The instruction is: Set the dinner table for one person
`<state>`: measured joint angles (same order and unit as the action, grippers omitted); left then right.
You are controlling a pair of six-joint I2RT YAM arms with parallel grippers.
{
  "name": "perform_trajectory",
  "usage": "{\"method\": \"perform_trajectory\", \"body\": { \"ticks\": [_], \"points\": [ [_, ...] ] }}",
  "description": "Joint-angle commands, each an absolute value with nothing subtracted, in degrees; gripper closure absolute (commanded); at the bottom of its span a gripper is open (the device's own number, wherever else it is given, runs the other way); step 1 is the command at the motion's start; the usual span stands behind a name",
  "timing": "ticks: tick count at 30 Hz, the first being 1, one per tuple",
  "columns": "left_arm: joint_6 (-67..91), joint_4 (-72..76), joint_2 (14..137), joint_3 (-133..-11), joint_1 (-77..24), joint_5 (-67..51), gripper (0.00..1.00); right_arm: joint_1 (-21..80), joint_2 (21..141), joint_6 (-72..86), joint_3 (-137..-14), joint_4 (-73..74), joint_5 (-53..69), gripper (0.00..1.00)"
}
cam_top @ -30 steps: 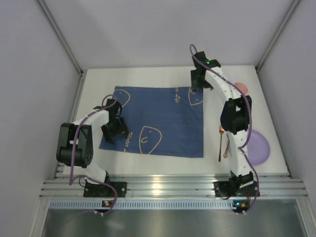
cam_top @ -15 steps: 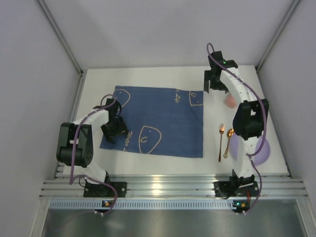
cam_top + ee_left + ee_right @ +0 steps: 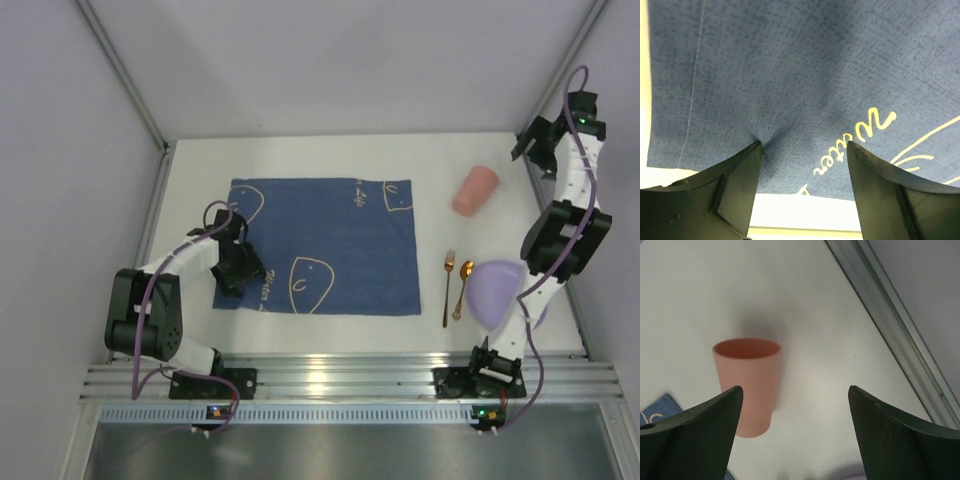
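The white dinner table [image 3: 300, 160] carries a dark blue placemat [image 3: 315, 245]. My left gripper [image 3: 240, 268] rests on the placemat's near left part. In the left wrist view it [image 3: 805, 150] is open, and its left fingertip [image 3: 747, 160] presses a small wrinkle into the placemat [image 3: 790, 75]. My right gripper [image 3: 532, 150] is raised over the table's far right corner, open and holding nothing [image 3: 795, 400]. A pink cup [image 3: 475, 190] sits right of the placemat, and in the right wrist view the cup [image 3: 747, 385] is partly behind the left finger.
A copper fork [image 3: 448, 285] and spoon [image 3: 463, 288] lie side by side right of the placemat. A lavender plate [image 3: 495, 290] sits beside them, partly hidden by the right arm. Grey walls and a metal frame post [image 3: 900, 340] close in the far right corner.
The right arm swung from the placemat's far right corner out to the table's far right corner, its jaws opening wider. The left gripper and the placemat's near left corner shifted slightly right.
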<state>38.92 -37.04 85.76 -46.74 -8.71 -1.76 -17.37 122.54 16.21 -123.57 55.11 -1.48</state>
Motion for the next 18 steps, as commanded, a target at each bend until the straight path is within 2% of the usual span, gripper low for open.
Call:
{"method": "perform_trajectory", "body": {
  "ticks": [1, 4, 11, 18],
  "points": [
    [40.87, -39.02, 84.73, -46.31, -9.32, -5.63, 0.27, -20.39, 124.98, 17.14, -127.61, 49.76, 9.65, 0.14],
    [40.78, -39.37, 83.85, -46.67, -9.4, -4.92, 0.27, -21.53, 126.82, 17.66, -130.25, 47.56, 15.97, 0.13],
    [42.36, -39.46, 80.07, -41.75, -10.19, -4.13, 0.27, -22.15, 131.56, 24.42, -126.48, 34.47, 36.1, 0.13],
    [44.03, -39.55, 75.5, -38.06, -11.24, -3.69, 0.27, -22.24, 136.14, 35.84, -122.79, 18.66, 44.29, 0.12]
  ]
}}
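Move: The placemat lies flat under the left fingertips, its middle about 10 cm ahead and 17 cm to that hand's right, roughly 1 cm below. From the right hand, the pink cup lying on its side is some 4 cm ahead, 9 cm left and 13 cm down. The plate is about 30 cm back and 6 cm left of that hand, the spoon some 27 cm back and 17 cm left, both around 17 cm below. Left fingertips drag the placemat about 4 cm back; the right hand swings some 9 cm forward and left. ##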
